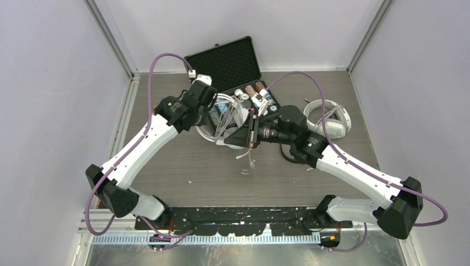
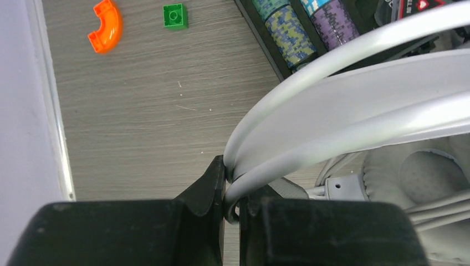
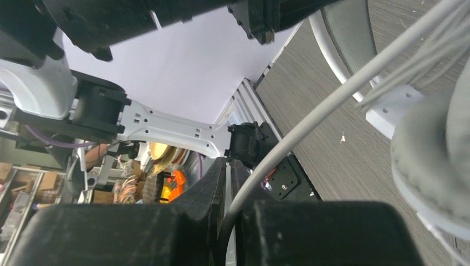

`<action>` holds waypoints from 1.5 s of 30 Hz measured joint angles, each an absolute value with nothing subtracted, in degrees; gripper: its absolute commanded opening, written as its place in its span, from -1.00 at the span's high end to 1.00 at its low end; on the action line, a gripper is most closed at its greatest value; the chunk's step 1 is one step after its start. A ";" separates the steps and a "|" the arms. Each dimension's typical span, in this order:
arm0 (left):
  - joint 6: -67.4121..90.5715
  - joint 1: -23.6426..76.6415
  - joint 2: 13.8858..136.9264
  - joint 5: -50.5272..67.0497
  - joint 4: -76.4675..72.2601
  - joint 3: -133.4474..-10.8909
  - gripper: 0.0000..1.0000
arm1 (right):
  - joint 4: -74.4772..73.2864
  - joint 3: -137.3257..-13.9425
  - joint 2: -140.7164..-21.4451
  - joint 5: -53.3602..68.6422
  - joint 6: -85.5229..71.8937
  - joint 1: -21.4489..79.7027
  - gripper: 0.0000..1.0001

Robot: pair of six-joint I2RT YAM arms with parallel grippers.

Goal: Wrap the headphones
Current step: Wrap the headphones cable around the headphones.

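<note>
A white-grey over-ear headset [image 1: 220, 123] is held up between my two grippers at the table's middle back. My left gripper [image 1: 206, 104] is shut on its thin headband wire. In the left wrist view the headband [image 2: 354, 83] arcs away from the gripper [image 2: 233, 191], with an ear cup [image 2: 421, 183] to the right. My right gripper [image 1: 245, 136] is shut on the headset's grey cord [image 3: 310, 119], which runs out between the fingers of the gripper [image 3: 230, 185] past a grey ear cushion [image 3: 438, 160]. A second white headset [image 1: 331, 117] lies at the right. A black loop [image 1: 286, 155] peeks from under my right forearm.
An open black case [image 1: 224, 61] stands at the back, with poker chips [image 2: 288, 33] in its tray. An orange curved piece [image 2: 104, 25] and a green brick [image 2: 175, 15] lie on the wood table near the left wall. Small white scraps [image 1: 245, 172] lie mid-table.
</note>
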State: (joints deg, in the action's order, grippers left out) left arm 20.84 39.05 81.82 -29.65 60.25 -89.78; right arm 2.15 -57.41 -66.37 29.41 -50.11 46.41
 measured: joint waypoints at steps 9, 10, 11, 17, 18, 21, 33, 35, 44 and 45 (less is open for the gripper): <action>30.48 34.54 79.88 -26.06 58.04 -88.99 1.00 | 1.39 -54.72 -64.38 23.07 -46.54 47.94 0.85; 31.27 34.28 79.50 -25.56 57.71 -88.86 1.00 | 1.37 -54.54 -64.18 22.68 -46.24 47.99 0.86; 32.29 33.98 79.00 -24.75 57.12 -88.55 1.00 | 1.58 -54.17 -63.92 22.13 -45.80 48.12 0.86; 37.87 33.56 75.70 -20.23 53.34 -84.88 1.00 | 2.22 -51.75 -63.37 19.29 -42.00 49.23 0.83; 38.76 33.56 75.35 -19.88 53.25 -84.60 1.00 | 2.17 -51.51 -63.37 18.74 -41.32 49.43 0.83; 41.39 33.56 74.63 -19.16 53.12 -84.31 1.00 | 2.24 -51.18 -63.37 16.71 -38.46 50.15 0.83; 50.63 33.63 70.83 -17.17 52.90 -82.89 1.00 | 4.45 -51.00 -65.17 8.12 -29.12 53.28 0.80; 52.12 33.61 70.46 -16.60 52.84 -82.89 1.00 | 4.73 -50.96 -65.69 6.39 -27.20 54.15 0.77; 58.11 33.06 69.54 -16.62 50.65 -82.91 1.00 | 6.28 -49.74 -66.83 -1.06 -17.80 57.28 0.78; 58.39 33.06 69.34 -16.73 50.70 -82.94 1.00 | 6.83 -49.25 -67.00 -2.00 -16.69 57.39 0.78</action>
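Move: The left hand holds the white headphones by the headband; their middle lies some 8 cm to its right, about level fore and aft, and 3 cm lower. From the right hand, which holds the cable, it lies about 8 cm ahead, 2 cm left and 5 cm down. The cable's plug ends hang from this hand about 12 cm below, 5 cm right and 3 cm back. The open poker case lies some 24 cm ahead of it, 5 cm right and 30 cm below. The right hand keeps the cable between its nearly shut fingers and draws it down about 7 cm and forward some 4 cm on the near side of the headphones, rolling about 30 degrees around its leftward-pointing fingers while the fingertips dip. Against this the left hand keeps its pinch on the headband and, after a small forward start, rolls about 45 degrees with its right side rising, turns some 20 degrees counter-clockwise and lifts about 5 cm, easing slightly right, so that the headphones swing up over the descending cable. ##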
